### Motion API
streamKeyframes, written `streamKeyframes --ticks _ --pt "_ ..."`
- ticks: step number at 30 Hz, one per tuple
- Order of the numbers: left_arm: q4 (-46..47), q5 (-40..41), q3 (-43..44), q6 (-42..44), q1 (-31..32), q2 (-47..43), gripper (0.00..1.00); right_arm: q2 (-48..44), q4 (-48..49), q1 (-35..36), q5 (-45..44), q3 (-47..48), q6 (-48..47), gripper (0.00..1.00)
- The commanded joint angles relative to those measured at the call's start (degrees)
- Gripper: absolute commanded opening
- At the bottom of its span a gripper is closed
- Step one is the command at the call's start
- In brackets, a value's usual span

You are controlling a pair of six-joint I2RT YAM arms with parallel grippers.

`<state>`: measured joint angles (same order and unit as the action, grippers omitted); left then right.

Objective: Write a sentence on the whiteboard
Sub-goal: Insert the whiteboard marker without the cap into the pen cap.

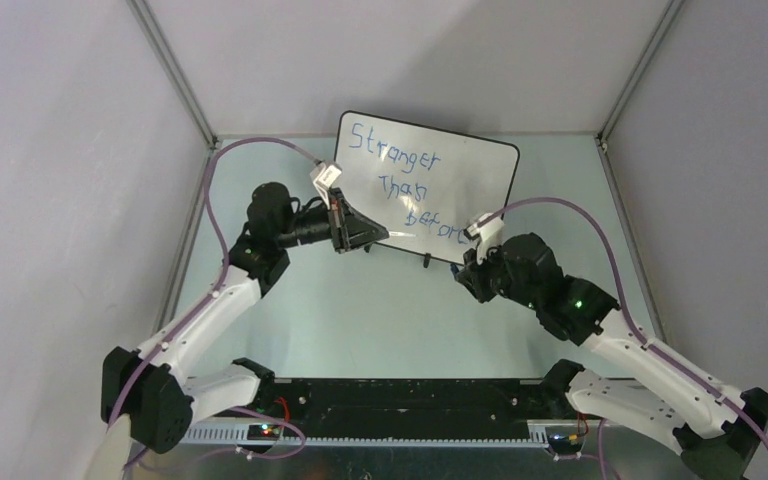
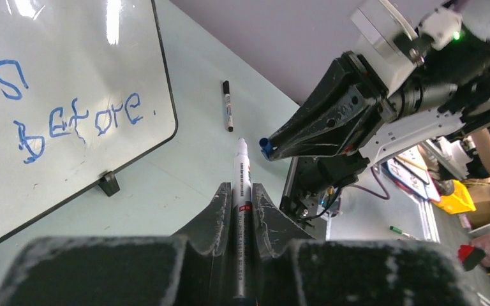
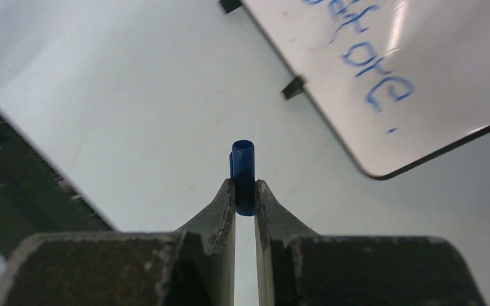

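Observation:
The whiteboard (image 1: 482, 178) leans at the back of the table with the sentence (image 1: 396, 162) in blue, reading "Stranger Than Before". Its last word (image 2: 80, 124) shows in the left wrist view and again in the right wrist view (image 3: 370, 67). My left gripper (image 2: 242, 189) is shut on a white marker (image 2: 241, 167), whose uncapped tip points along the board's lower edge. My right gripper (image 3: 244, 186) is shut on the blue cap (image 3: 243, 167). The cap (image 2: 265, 145) hangs just right of the marker's tip, a small gap between them.
A second pen (image 2: 228, 105) with a black cap lies on the table beyond the marker. The board stands on small black feet (image 2: 108, 183). Grey walls close in the table on both sides. Clutter (image 2: 459, 191) lies past the table's front edge.

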<state>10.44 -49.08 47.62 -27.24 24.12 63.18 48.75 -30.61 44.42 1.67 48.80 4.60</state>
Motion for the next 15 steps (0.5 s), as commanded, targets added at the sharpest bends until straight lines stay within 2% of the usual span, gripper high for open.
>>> streamKeyframes --ticks 1,4,7,8,11,15 --pt "-0.9 0.5 3.7 -8.5 -0.6 1.1 0.00 -2.9 18.6 1.7 -15.8 -5.2 -12.5 0.00" --pt "-1.7 3.3 4.2 -13.6 -0.6 0.4 0.00 -3.0 27.9 4.0 -19.5 -6.9 -20.1 0.00" --pt "-4.5 4.9 4.7 -15.8 -0.7 -1.6 0.00 -0.5 35.7 9.7 -29.3 -9.7 -34.9 0.00" --pt "-7.2 6.0 5.2 -16.2 -0.6 -2.7 0.00 0.7 39.6 11.9 -31.7 -11.0 -37.1 0.00" --pt "-14.4 8.3 6.7 -15.5 -0.6 -4.4 0.00 1.5 44.6 12.9 -30.3 -12.5 -40.9 0.00" --pt "-27.4 9.9 11.1 -12.4 -0.6 -4.7 0.00 1.4 46.5 13.1 -23.1 -12.8 -43.8 0.00"
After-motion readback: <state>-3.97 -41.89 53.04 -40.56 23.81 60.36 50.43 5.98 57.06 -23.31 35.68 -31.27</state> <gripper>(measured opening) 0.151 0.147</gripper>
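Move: The left hand holds the uncapped marker; the pen cap lies about 14 cm to its right, 3 cm back and 9 cm lower. From the right hand, already holding the cap, the marker is roughly 12 cm left, 5 cm ahead and 8 cm up. The whiteboard's middle is some 22 cm ahead of the right hand, 7 cm left and 12 cm lower. Towards the marker, the right hand carries the cap 5 cm forward and 3 up, rolling and tipping upward. ##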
